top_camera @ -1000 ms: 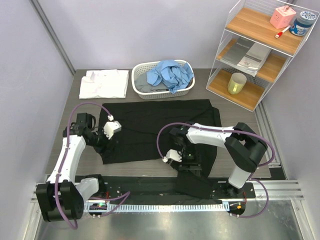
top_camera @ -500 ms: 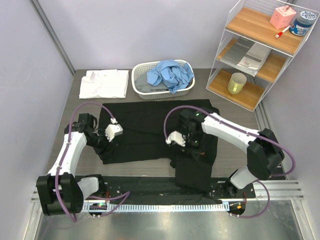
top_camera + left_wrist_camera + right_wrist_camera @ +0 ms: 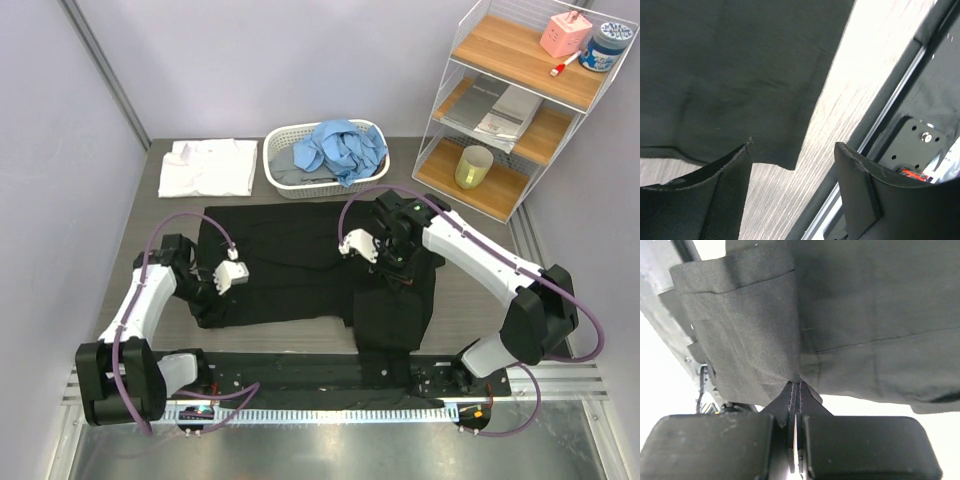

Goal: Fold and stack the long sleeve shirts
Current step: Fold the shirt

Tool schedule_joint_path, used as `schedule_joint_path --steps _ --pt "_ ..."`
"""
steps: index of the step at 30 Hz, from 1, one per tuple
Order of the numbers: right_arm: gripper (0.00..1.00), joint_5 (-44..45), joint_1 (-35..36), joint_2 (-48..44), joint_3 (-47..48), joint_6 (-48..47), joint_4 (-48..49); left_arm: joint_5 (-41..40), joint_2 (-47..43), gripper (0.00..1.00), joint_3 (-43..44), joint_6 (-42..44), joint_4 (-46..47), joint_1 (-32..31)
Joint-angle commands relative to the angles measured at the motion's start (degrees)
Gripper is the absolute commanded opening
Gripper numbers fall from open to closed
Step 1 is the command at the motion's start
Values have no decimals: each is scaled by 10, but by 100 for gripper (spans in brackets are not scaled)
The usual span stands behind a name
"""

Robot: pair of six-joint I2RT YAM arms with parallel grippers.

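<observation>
The black long sleeve shirt [image 3: 290, 255] lies spread across the middle of the table. My right gripper [image 3: 393, 268] is shut on a fold of it near its right side and holds the cloth up off the table; in the right wrist view the fingertips [image 3: 799, 382] pinch black cloth [image 3: 865, 305]. A strip of the shirt [image 3: 392, 325] trails from there toward the near edge. My left gripper [image 3: 213, 290] stands open at the shirt's near-left corner. In the left wrist view its jaws [image 3: 793, 147] frame that corner [image 3: 740, 75] with bare table between them. A folded white shirt [image 3: 208, 167] lies at back left. A light blue one [image 3: 340, 148] is crumpled in the basket.
The white slatted basket [image 3: 325, 187] stands at the back centre. A wire rack with wooden shelves [image 3: 520, 110] stands at back right and holds a yellow cup [image 3: 473, 167] and small items. A metal rail [image 3: 300, 375] runs along the near edge.
My right gripper shut on the black shirt near the front edge and carried the fold up and toward the back. My left gripper slid toward the near-left corner.
</observation>
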Motion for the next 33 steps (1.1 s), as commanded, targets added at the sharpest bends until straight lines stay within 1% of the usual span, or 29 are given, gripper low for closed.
schedule_joint_path --steps 1,2,6,12,18,21,25,26,28,29,30,33 --pt "1 21 1 -30 20 9 3 -17 -17 62 -28 71 -2 1" --pt "1 25 1 -32 20 12 3 -20 -17 58 -33 85 2 1" --pt "1 32 1 -46 22 19 3 -42 -9 54 -50 108 50 -1" --pt "1 54 0 -68 31 23 2 -67 15 52 -68 156 59 -11" --pt "1 63 0 -86 48 30 -5 -71 4 42 -79 161 69 -22" --pt "1 72 1 -98 55 31 -9 -79 -3 41 -81 168 65 -29" --pt "1 76 1 -113 58 31 -10 -86 -14 30 -87 167 72 -44" --pt "1 79 1 -114 62 31 -12 -87 -22 23 -89 164 73 -44" --pt "1 83 1 -116 65 30 -18 -86 -30 14 -87 159 71 -44" --pt "1 86 1 -117 70 28 -19 -85 -37 4 -83 155 64 -43" --pt "1 89 1 -118 72 28 -21 -76 -42 1 -69 154 39 -44" --pt "1 91 1 -125 80 24 -30 -59 -70 0 -49 159 -11 -44"
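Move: The left hand, open, is over the shirt's near left corner, which is about 4 cm below it, 1 cm back and 2 cm left; the shirt's far left corner is some 22 cm ahead and 1 cm left. The right hand already grips raised cloth; from it the shirt's middle is about 8 cm ahead, 22 cm left and 11 cm below, the sleeve trailing over the table edge about 12 cm back, 2 cm left and 12 cm down. The left fingers close right up and pinch the shirt's near left corner, after sinking about 4 cm and easing slightly left and back while the wrist turns some 15 degrees clockwise; the hand just begins to rise at the end. The right hand keeps its pinch and draws its cloth about 6 cm up, drifting a little forward and right as its fingertips tilt forward. ##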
